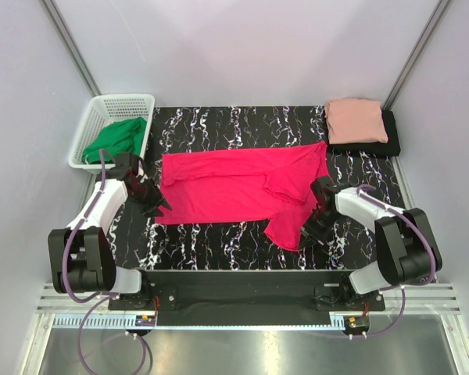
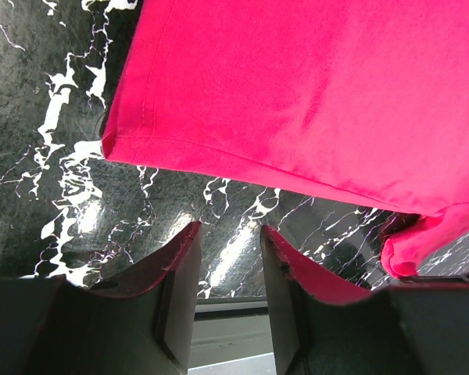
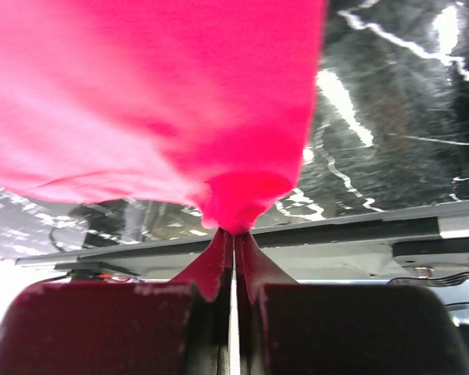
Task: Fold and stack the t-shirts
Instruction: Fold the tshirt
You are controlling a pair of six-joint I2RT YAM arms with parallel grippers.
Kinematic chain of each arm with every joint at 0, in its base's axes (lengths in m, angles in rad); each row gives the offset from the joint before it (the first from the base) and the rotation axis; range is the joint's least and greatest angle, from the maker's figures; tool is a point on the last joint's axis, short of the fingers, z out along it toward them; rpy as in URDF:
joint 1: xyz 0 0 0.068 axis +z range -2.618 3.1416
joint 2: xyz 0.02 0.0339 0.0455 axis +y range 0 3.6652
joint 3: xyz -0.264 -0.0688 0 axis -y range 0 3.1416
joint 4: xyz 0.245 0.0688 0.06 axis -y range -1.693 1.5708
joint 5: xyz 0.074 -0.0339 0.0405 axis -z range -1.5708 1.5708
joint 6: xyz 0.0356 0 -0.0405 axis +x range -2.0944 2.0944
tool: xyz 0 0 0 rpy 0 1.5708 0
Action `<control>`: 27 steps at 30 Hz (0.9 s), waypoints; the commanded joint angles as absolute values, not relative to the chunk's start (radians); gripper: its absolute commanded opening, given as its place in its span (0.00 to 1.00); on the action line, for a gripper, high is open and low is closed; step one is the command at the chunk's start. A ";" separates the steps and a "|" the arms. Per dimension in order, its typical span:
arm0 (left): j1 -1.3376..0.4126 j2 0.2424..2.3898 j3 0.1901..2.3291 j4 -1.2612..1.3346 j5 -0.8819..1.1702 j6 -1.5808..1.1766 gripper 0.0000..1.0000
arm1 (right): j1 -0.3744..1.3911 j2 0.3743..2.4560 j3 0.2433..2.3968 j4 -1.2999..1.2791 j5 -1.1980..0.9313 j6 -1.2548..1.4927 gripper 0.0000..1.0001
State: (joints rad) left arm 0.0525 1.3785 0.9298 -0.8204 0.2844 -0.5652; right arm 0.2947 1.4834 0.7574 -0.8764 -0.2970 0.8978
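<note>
The crimson-pink t-shirt [image 1: 234,187] lies spread across the middle of the black marbled table [image 1: 219,246], its right side bunched and folded over. My right gripper [image 1: 311,228] is shut on a pinch of that shirt's cloth [image 3: 234,195] at its near right part, lifting it. My left gripper [image 1: 158,209] is only partly open and empty just off the shirt's near left corner [image 2: 113,144]; bare table shows between its fingers [image 2: 180,266]. The salmon-pink shirt [image 1: 356,119] lies folded on the folded black shirt [image 1: 391,141] at the back right corner.
A white basket [image 1: 90,133] with green cloth [image 1: 117,137] in it stands off the table's back left corner. White walls and metal posts close in the sides and back. The table's front edge [image 1: 234,272] runs just beyond the arm bases.
</note>
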 commanded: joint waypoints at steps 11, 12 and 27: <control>0.058 1.356 0.971 -0.897 0.081 -0.604 0.41 | 0.304 1.450 0.839 -0.919 -0.279 0.897 0.00; 0.060 1.356 0.977 -0.905 0.069 -0.606 0.43 | 0.305 1.451 0.845 -0.920 -0.281 0.896 0.00; 0.058 1.446 0.979 -0.934 -0.044 -0.630 0.44 | 0.301 1.451 0.887 -0.940 -0.311 0.859 0.00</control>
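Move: The left hand, empty and about 8 cm over the table, has the t-shirt's near left hem corner some 5 cm to its left and roughly level to 1 cm back. The basket stands about 24 cm ahead and 17 cm left. The right hand already pinches the near sleeve end barely 3 cm up. From it the far sleeve flap lies about 18 cm ahead and 3 cm left, the hem-sleeve junction about 7 cm ahead and 10 cm left. Leftward and a little back, sinking about 2 cm, the left hand swings roughly 5 cm towards the hem corner, its half-open fingers rolling from leaning right to nearly straight down. Forward and up in equal measure, about 2 cm each, the right hand keeps its pinch on the sleeve end and draws it towards the far flap. ##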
